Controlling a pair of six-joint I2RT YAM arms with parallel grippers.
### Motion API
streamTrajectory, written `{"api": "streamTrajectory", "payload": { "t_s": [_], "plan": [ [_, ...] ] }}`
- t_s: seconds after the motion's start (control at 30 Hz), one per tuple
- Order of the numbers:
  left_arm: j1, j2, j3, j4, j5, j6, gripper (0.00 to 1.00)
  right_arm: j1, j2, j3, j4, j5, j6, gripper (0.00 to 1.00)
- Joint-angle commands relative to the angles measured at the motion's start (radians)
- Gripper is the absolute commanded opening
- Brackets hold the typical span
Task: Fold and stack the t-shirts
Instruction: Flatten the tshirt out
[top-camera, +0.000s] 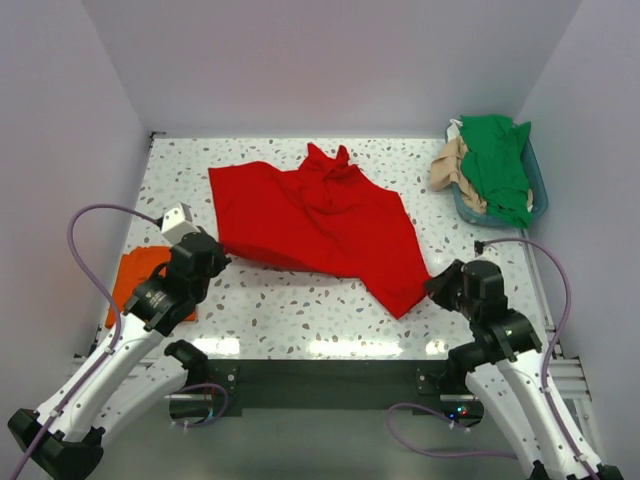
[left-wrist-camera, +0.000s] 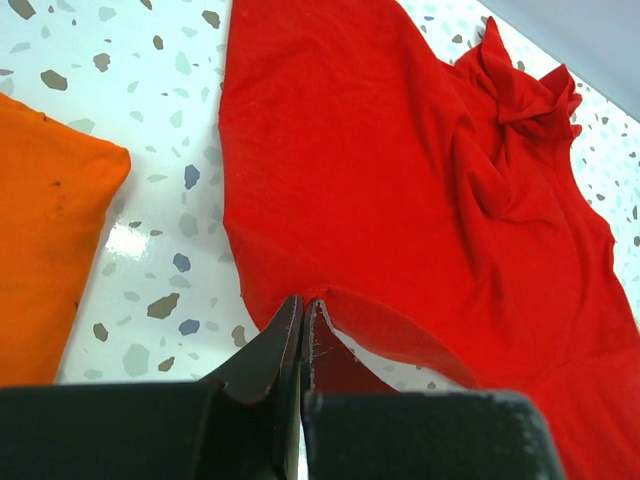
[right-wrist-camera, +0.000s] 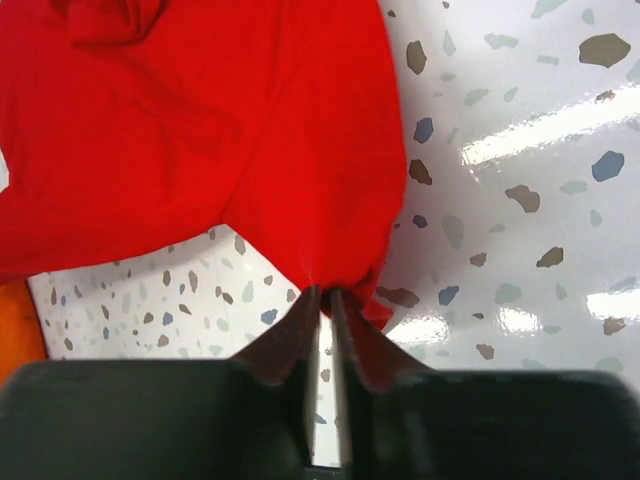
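A large red t-shirt lies spread and rumpled across the middle of the table. My left gripper is shut on its near left hem, where the cloth bunches at the tips. At the shirt's near right corner my right gripper is shut on the red cloth, pinching a gathered point between its fingertips. In the top view the left gripper and right gripper sit at the shirt's two near corners. An orange t-shirt lies folded at the left edge, partly under my left arm.
A teal basket at the back right holds a green t-shirt and a tan one. White walls close the table at the back and both sides. The orange cloth also lies left of my left gripper.
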Motion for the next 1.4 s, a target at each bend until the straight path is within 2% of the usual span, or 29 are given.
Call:
{"api": "streamTrajectory", "payload": {
  "t_s": [0.0,0.17,0.2,0.23,0.3,0.5,0.7,1.03,1.37],
  "plan": [
    [0.01,-0.004,0.021,0.034,-0.045,0.01,0.0,-0.001,0.032,0.075,-0.046,0.025,-0.011,0.18],
    [0.009,-0.001,0.026,0.03,-0.05,0.013,0.0,-0.001,0.184,0.132,0.032,0.075,-0.056,0.36],
    [0.009,-0.001,0.033,0.02,-0.053,0.015,0.0,-0.001,0.236,0.138,0.069,0.103,-0.071,0.42],
    [0.009,-0.001,0.035,0.017,-0.056,0.015,0.0,-0.001,0.236,0.138,0.094,0.12,-0.077,0.45],
    [0.009,-0.004,0.038,0.013,-0.061,0.018,0.01,-0.001,0.34,0.146,0.14,0.169,-0.091,0.49],
    [0.01,0.002,0.035,0.013,-0.053,0.019,0.01,-0.005,0.754,0.274,0.275,0.208,-0.153,0.48],
    [0.012,-0.001,0.027,0.013,-0.047,0.019,0.01,-0.025,1.039,0.4,0.352,0.251,-0.176,0.48],
    [0.01,0.002,0.026,0.017,-0.038,0.021,0.01,-0.073,1.244,0.518,0.419,0.2,-0.179,0.47],
    [0.01,0.03,0.042,0.025,-0.041,0.015,0.0,-0.071,1.281,0.508,0.416,0.167,-0.165,0.47]
  ]
}}
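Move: The right fingers are only just starting to open on the red t-shirt's lower right corner. The stretch of its right edge aimed at lies about 19 cm ahead, 1 cm to the right and 12 cm below. From the right hand, the bunched collar is some 43 cm ahead and 21 cm left, the laundry basket about 38 cm ahead and 24 cm right. From the left hand that edge is about 12 cm ahead, 43 cm right and 18 cm down. Forward and down sweeps the right hand, about 18 cm out and 10 cm lower, opening to roughly half to let go of the corner, then following the shirt's right edge up to its middle. The wrist tips down some 20 degrees and rolls its left side down about as much, easing to a stop with the open fingers either side of the edge. The left hand keeps its shut hold on the shirt's near left part. ##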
